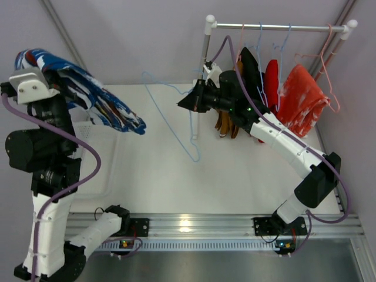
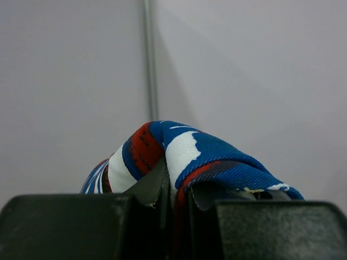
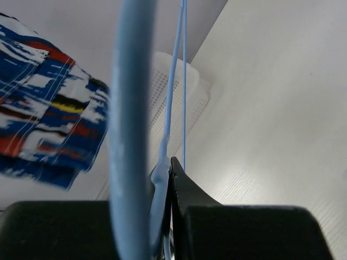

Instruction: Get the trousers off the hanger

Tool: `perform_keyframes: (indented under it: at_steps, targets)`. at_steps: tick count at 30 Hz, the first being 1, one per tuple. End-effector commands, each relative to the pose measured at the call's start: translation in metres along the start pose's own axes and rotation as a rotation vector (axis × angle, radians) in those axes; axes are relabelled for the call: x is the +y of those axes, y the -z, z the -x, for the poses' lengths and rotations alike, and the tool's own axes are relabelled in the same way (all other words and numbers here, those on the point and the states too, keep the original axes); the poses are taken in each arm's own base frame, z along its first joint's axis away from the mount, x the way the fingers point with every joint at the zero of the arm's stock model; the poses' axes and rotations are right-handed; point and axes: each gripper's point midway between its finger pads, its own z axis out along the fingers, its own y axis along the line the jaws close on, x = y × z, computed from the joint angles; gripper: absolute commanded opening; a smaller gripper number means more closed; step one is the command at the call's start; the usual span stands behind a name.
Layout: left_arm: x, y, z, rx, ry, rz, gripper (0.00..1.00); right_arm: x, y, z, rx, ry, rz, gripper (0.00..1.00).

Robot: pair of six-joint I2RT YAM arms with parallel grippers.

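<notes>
The blue trousers with white and red pattern (image 1: 88, 94) hang raised at the far left, with my left gripper (image 1: 42, 69) shut on them. In the left wrist view a fold of their cloth (image 2: 211, 151) is pinched in the left gripper (image 2: 174, 189). My right gripper (image 1: 182, 104) is shut on a bare light-blue wire hanger (image 1: 191, 126) over the table's middle. The right wrist view shows that hanger (image 3: 133, 108) clamped in the right gripper (image 3: 165, 173), apart from the blue trousers (image 3: 49, 114). Tan-brown trousers (image 1: 226, 123), black trousers (image 1: 249, 70) and red trousers (image 1: 271, 79) hang on the rack.
A white-ended rail (image 1: 276, 27) crosses the back right, behind my right arm. An orange-red garment with white specks (image 1: 302, 100) hangs at its right end, among other wire hangers (image 1: 286, 41). A white perforated tray (image 1: 100, 158) lies on the table's left side, below the blue trousers.
</notes>
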Motion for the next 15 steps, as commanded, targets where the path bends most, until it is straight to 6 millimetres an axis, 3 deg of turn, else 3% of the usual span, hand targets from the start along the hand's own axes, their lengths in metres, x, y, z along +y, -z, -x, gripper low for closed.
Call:
perform_keyframes:
  at_steps: [1, 6, 9, 13, 15]
  targets:
    - [0.070, 0.039, 0.051, -0.185, -0.035, 0.226, 0.00, 0.026, 0.017, 0.016, -0.051, 0.055, 0.046, 0.00]
    - [0.114, 0.084, 0.031, -0.148, -0.173, 0.420, 0.00, 0.027, 0.018, 0.014, -0.046, 0.054, 0.052, 0.00]
    - [0.134, 0.113, 0.010, -0.098, -0.279, 0.526, 0.00, 0.028, 0.019, 0.014, -0.042, 0.055, 0.054, 0.00]
    - [0.153, 0.154, -0.039, -0.001, -0.415, 0.624, 0.00, 0.030, 0.018, 0.014, -0.035, 0.055, 0.063, 0.00]
    - [0.162, 0.174, -0.049, 0.017, -0.458, 0.681, 0.00, 0.030, 0.017, 0.013, -0.028, 0.050, 0.067, 0.00]
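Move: Below the left hand, which already holds the trousers high up, lies the white basket: roughly 58 cm down, 12 cm to its left and 4 cm farther out. The emptied blue hanger is some 22 cm to its right, 8 cm ahead and 32 cm lower; the foot of the rack's near post is about 30 cm right, 22 cm ahead and 62 cm down. From the right hand, the basket is about 36 cm left, 6 cm back and 30 cm lower. Sinking some 15 cm towards the basket's height, the left hand swings the trousers to its left and back as well, about 12 cm each way, while the wrist turns roughly 40 degrees counter-clockwise. Its fingers keep their hold on the folded cloth; the right hand stays in place, still pinching the blue hanger. ##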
